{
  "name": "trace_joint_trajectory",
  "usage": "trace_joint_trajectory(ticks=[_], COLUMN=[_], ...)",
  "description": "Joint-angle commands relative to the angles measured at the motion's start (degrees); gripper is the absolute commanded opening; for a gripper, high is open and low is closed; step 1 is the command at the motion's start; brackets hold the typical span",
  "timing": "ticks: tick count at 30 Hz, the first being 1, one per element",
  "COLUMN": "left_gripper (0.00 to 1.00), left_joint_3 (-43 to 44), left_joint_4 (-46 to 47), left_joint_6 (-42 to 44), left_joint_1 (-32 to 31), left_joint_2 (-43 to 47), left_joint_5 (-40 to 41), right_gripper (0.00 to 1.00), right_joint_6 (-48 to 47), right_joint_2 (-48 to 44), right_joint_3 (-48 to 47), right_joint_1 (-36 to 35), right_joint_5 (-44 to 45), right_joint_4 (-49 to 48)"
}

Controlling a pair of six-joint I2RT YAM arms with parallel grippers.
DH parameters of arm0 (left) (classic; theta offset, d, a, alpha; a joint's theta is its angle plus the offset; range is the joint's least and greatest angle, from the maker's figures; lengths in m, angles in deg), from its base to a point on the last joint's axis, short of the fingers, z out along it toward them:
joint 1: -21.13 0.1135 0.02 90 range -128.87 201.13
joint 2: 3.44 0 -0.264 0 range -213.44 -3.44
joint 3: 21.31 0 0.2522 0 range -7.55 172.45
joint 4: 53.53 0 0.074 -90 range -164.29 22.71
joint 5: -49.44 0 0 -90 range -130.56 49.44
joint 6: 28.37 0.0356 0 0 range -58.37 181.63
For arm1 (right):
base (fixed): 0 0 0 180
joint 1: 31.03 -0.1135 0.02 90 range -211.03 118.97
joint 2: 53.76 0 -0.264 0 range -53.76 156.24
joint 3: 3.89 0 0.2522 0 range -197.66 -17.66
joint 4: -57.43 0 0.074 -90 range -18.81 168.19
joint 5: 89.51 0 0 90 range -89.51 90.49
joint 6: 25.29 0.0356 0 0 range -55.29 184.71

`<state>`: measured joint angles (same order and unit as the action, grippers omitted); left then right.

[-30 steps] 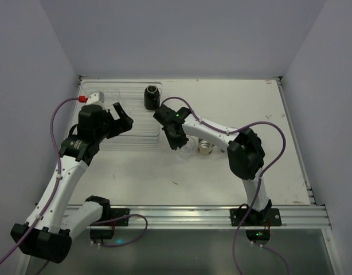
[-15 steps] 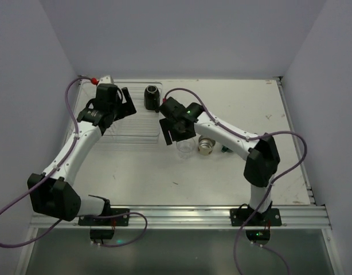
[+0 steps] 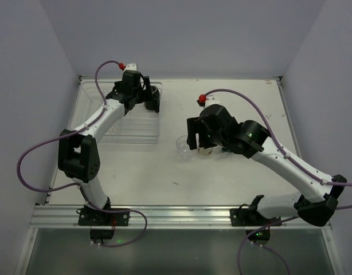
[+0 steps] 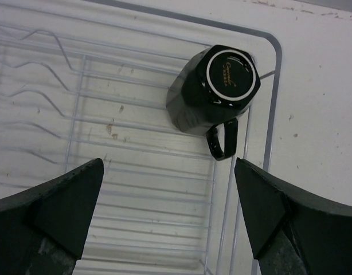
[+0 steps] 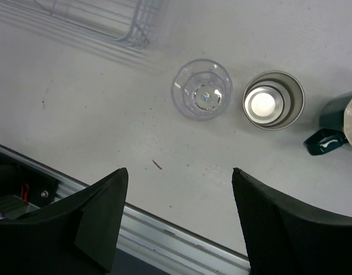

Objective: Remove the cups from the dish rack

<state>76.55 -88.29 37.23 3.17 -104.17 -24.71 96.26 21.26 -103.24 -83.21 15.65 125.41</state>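
The black mug [image 4: 216,86] stands upside down in the far right corner of the clear dish rack [image 4: 107,143]; it also shows in the top view [image 3: 153,98]. My left gripper [image 4: 170,200] is open and empty, just short of the mug, and shows in the top view [image 3: 140,94]. My right gripper [image 5: 179,195] is open and empty above the table. Ahead of it stand the clear cup [image 5: 202,90], the cream cup [image 5: 273,100] and the dark teal cup [image 5: 336,129], all upright on the table. The blue cup is out of view.
The rack [image 3: 130,123] lies at the far left of the table. The clear cup [image 3: 183,146] stands just right of its near corner, under my right gripper [image 3: 197,139]. The metal rail [image 5: 164,229] runs along the table's near edge.
My left arm has swung to the far side and now hovers by the black mug. My right arm has drawn back to the right, away from the rack and the clear cup.
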Motion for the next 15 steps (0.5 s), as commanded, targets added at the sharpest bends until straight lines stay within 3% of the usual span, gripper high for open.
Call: trace_joint_trajectory(ticks=[1, 7, 15], left_gripper=[1.00, 1.00, 1.00], left_joint_3=[4.58, 0.55, 5.11], left_joint_4=[8.42, 18.34, 19.58], left_joint_6=[1.64, 2.78, 3.66], left_joint_1=[-0.50, -0.76, -2.78], left_joint_2=[-2.53, -3.59, -11.68], left_joint_5=[3.21, -0.04, 2.76], right_gripper=[0.76, 0.76, 0.76], right_joint_6=[1.85, 2.73, 3.60], right_joint_2=[-3.21, -5.41, -7.25], right_joint_3=[5.67, 9.55, 11.84], right_joint_1=[-0.29, -0.29, -1.17], right_joint_5=[1.37, 1.28, -0.48], right_joint_4=[-2.62, -2.98, -5.09])
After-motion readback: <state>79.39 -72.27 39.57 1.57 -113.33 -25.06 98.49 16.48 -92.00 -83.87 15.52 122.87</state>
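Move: Low in the right part of the dish rack, the black mug stands upside down about 7 cm ahead of the left hand, 6 cm to its right and 11 cm below. The rack's far right corner lies about 6 cm beyond the mug and 5 cm farther right. From the right hand the black mug is some 32 cm ahead, 26 cm left and 20 cm below; the clear glass is about 7 cm ahead, 7 cm left, 22 cm down, with the metal cup 6 cm ahead, 4 cm right. Closing in on the black mug, the open left hand reaches forward about 6 cm and drifts right some 3.5 cm, its fingertips tilting up about 10 degrees; it rises a centimetre, then dips again at the end, touching nothing yet. Meanwhile the empty right hand sinks some 4 cm and draws back about 2 cm and slightly right, staying open above the table, on the near side of the glass. ##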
